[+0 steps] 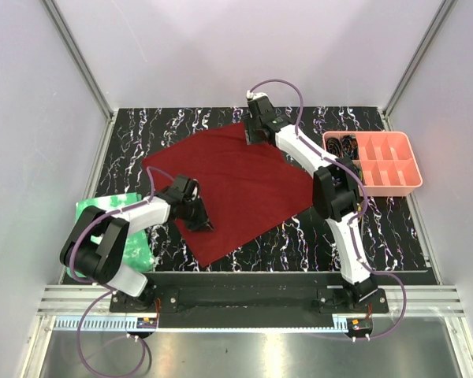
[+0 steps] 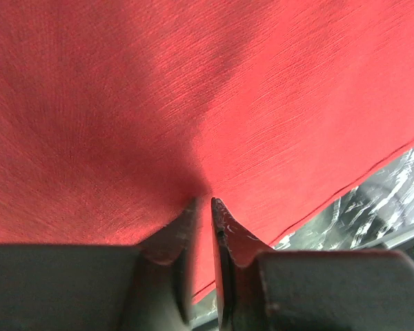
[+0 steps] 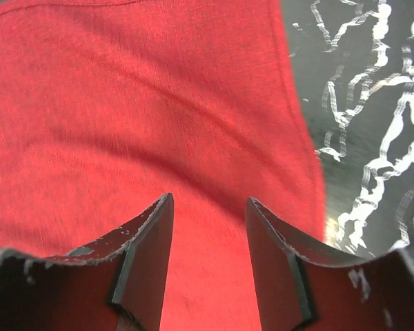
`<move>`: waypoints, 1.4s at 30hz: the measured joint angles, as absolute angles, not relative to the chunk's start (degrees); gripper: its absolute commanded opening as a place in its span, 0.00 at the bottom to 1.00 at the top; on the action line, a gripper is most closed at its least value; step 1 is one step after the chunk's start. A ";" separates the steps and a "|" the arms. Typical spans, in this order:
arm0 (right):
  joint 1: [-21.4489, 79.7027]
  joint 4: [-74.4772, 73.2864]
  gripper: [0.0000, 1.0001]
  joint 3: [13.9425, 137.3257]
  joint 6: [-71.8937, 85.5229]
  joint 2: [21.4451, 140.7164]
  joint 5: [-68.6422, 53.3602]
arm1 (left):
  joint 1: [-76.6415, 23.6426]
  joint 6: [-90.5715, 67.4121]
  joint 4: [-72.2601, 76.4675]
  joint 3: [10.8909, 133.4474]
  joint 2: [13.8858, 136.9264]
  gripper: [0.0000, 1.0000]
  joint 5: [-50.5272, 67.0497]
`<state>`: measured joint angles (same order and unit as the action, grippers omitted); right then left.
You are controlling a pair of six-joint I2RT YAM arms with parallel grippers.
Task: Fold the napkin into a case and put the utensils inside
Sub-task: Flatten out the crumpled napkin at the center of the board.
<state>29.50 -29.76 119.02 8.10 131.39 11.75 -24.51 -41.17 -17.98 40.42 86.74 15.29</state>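
Observation:
The dark red napkin point(image 1: 244, 189) lies spread out as one flat sheet on the black marbled table point(image 1: 378, 232), turned like a diamond. My left gripper point(image 1: 201, 222) rests on its near-left part. In the left wrist view its jaws point(image 2: 204, 201) stand only a narrow slit apart, the napkin point(image 2: 193, 89) showing through the slit, with no fold visibly pinched. My right gripper point(image 1: 251, 135) hovers over the far corner. It is open point(image 3: 208, 200), with bare napkin point(image 3: 124, 103) between its fingers. No case shows, and the utensils are out of view.
A pink compartment tray point(image 1: 390, 189) with dark coiled items stands at the right rear. A bright green crinkled sheet point(image 1: 94, 209) lies at the left edge beside my left arm. Pale walls enclose the table on three sides.

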 measured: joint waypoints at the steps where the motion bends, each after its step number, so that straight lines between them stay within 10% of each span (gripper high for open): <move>1: 29.36 -29.67 0.55 119.77 8.49 132.40 10.96 | -24.51 -41.91 -17.96 39.77 86.46 0.16 16.14; 26: 19.40 -31.75 0.58 128.68 13.82 146.61 5.43 | -16.16 -31.03 -32.97 52.73 95.11 0.21 13.72; 36: 17.39 -36.56 0.99 129.54 13.04 145.64 3.42 | -12.49 -25.08 -35.29 55.99 91.20 0.53 12.19; 42: 18.41 -42.63 1.00 113.60 17.52 130.17 3.49 | -12.86 -27.90 -33.58 49.82 72.64 0.54 14.85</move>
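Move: The left fingertips rest on the crumpled red napkin's near part: its middle lies some 15 cm ahead and 5 cm right of them, its near corner about 12 cm back and 3 cm left. The green cloth is roughly 28 cm to that hand's left and 2 cm nearer the base. From the right hand, poised about 10 cm above the napkin's far part, the napkin's middle is some 14 cm back and 10 cm left, and its far corner around 13 cm ahead and 1 cm left. The left hand, its fingertips already on the napkin's near part, slides left about 5 cm with a small draw back, then forward some 7 cm, and at the end lifts clear as its fingers open wider. Meanwhile the right hand sinks nearly 10 cm to the napkin's far part, sweeps low to the right and a little forward while turning about 10 degrees clockwise, then opens wide as it rises and draws back over the napkin's right side. ##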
